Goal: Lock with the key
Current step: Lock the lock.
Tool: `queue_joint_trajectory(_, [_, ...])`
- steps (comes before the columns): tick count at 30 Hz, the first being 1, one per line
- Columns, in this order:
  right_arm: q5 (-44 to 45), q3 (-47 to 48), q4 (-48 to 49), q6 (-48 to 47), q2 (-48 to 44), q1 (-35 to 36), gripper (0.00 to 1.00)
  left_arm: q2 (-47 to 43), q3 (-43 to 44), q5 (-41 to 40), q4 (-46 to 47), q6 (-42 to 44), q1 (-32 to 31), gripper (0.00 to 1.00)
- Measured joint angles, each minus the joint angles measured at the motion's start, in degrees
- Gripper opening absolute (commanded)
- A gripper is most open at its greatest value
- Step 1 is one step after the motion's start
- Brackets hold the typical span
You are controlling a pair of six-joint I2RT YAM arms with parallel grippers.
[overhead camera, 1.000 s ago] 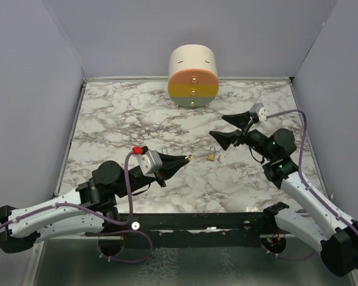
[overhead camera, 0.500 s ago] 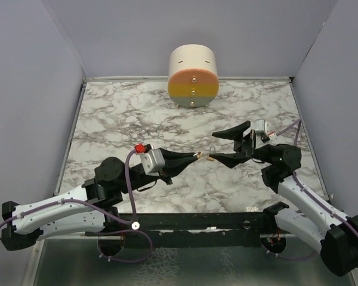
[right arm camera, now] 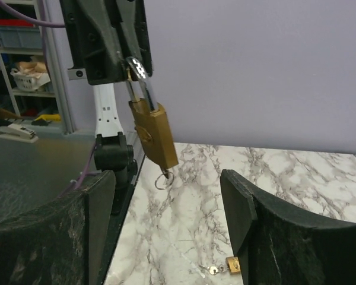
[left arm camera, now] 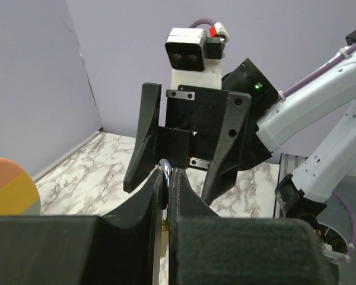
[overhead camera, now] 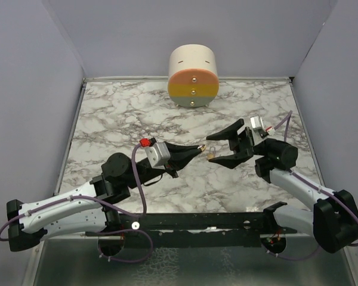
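Note:
My left gripper (overhead camera: 198,146) is shut on the silver shackle of a brass padlock (right arm camera: 153,133) and holds it hanging in the air. A key with a wire ring (right arm camera: 164,179) sticks out of the padlock's bottom. In the left wrist view the shackle (left arm camera: 164,167) shows between my shut fingertips. My right gripper (overhead camera: 211,148) is open and empty. It faces the padlock with one finger (right arm camera: 98,202) on each side, apart from it.
A second small brass padlock (right arm camera: 233,265) with keys (right arm camera: 213,270) lies on the marble table under the grippers and also shows in the top view (overhead camera: 210,155). A cream cylinder with orange, yellow and green bands (overhead camera: 193,74) stands at the back wall.
My left gripper has moved right and up with the padlock. My right gripper has swung left, so its open fingers now face the padlock.

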Motion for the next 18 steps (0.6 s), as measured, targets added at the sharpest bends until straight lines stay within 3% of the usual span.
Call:
queue_joint_trajectory(12, [-0.6, 2.1, 1.6, 3.8, 1.1, 0.0, 0.68, 7.6, 0.0, 2.7, 8.5, -5.1, 2.6, 0.00])
queue_joint_trajectory(14, [-0.6, 2.2, 1.7, 4.4, 1.7, 0.0, 0.53, 9.0, 0.0, 3.5, 8.8, -5.8, 2.9, 0.00])
queue_joint_trajectory(17, [-0.8, 2.2, 1.7, 5.0, 2.1, 0.0, 0.06, 10.1, 0.0, 4.0, 8.9, -6.4, 3.1, 0.00])
queue_joint_trajectory(18, [-1.2, 2.2, 1.7, 4.9, 2.1, 0.0, 0.02, 10.1, 0.0, 4.0, 9.0, -6.4, 3.3, 0.00])
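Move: The left gripper already holds the lock by its shackle, the body hanging some 4 cm below; the space between the right fingers lies about 2 cm ahead, 6 cm to its right and 5 cm down. From the open right gripper the lock's body is about 6 cm left, 2 cm back and 1 cm up. Beneath the right gripper, roughly 30 cm down, lie a small lock some 8 cm ahead and 1 cm right, and a small key about 7 cm ahead and 4 cm right. Bring the left gripper about 4 cm to the right, easing forward at first and then sinking some 2 cm, keeping its grip on the shackle so that the lock's body goes in between the right fingertips. Hold the right gripper almost where it is, pointing left, and only once the lock is arriving close its fingers about halfway in around the body. ##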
